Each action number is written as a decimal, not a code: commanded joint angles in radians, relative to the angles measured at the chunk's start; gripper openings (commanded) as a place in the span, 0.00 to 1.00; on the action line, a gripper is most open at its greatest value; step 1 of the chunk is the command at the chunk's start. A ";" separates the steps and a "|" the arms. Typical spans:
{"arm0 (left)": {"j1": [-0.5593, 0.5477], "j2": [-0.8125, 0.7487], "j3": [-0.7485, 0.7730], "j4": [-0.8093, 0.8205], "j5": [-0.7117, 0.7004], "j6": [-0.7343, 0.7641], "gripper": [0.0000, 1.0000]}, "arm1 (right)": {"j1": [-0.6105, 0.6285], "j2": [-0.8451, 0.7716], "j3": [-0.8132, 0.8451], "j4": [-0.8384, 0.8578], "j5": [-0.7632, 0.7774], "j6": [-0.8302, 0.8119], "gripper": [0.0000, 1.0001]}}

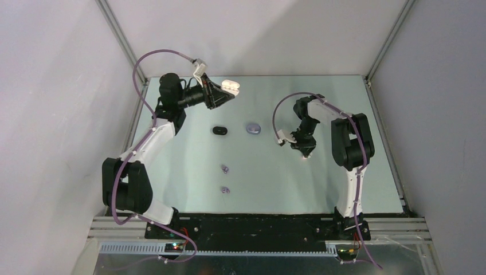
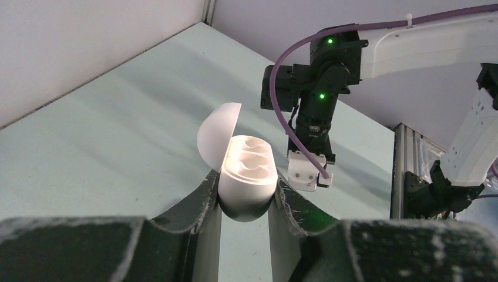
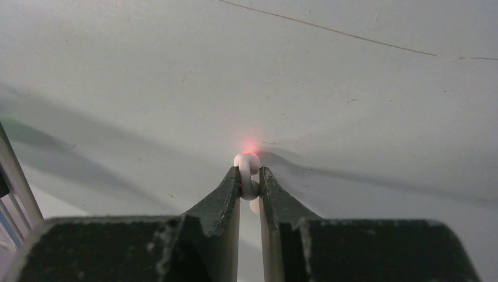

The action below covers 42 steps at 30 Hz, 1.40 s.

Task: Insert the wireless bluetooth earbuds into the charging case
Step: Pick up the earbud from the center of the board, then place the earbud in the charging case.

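Observation:
My left gripper (image 2: 246, 197) is shut on a white charging case (image 2: 248, 173), held up at the back left with its lid open and both sockets bare; from above the case (image 1: 230, 87) shows past the fingers. My right gripper (image 3: 250, 176) is shut on a small white-pink earbud (image 3: 247, 167) that glows red at its tip, right at the table surface. From above, that gripper (image 1: 306, 153) points down at the right of centre, with the earbud (image 1: 306, 157) a pale dot under it. Two lavender earbuds (image 1: 225, 169) (image 1: 225, 189) lie on the table in the middle.
A black oval case (image 1: 220, 130) and a lavender oval case (image 1: 253, 128) lie closed side by side between the two arms. The enclosure walls and metal posts ring the table. The right arm (image 2: 329, 88) stands close behind the held case in the left wrist view.

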 commanded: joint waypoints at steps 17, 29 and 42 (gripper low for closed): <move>-0.002 0.072 0.083 0.250 0.043 -0.143 0.00 | -0.083 -0.084 0.630 0.361 -0.942 1.276 0.09; -0.031 0.102 0.123 0.316 0.094 -0.175 0.00 | 0.016 -0.205 0.369 1.550 -0.858 2.134 0.07; -0.034 0.063 0.094 0.352 0.107 -0.205 0.00 | 0.075 -0.183 0.383 1.540 -0.868 2.069 0.07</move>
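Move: Out to the left and high up, about 7 cm ahead, 27 cm left and 29 cm above the right hand, the left fingers hold the open white charging case. The right fingers are already on one white earbud; its mate lies roughly 2 cm right and 1 cm ahead. On the board, the purple case is some 14 cm ahead and 20 cm left, the black case 12 cm ahead and 34 cm left. From the left hand, the pinched earbud is about 7 cm back, 28 cm right, 29 cm down. Keeping its pinch, the right hand carries the earbud fast up off the board, nearly 40 cm, and about 23 cm left to the case, swinging out some 11 cm forward before easing back 3 cm; its wrist turns some 85 degrees, from fingers down to fingers pointing left. The left hand keeps hold of the case, raising it about 4 cm and edging it right to meet the earbud. ##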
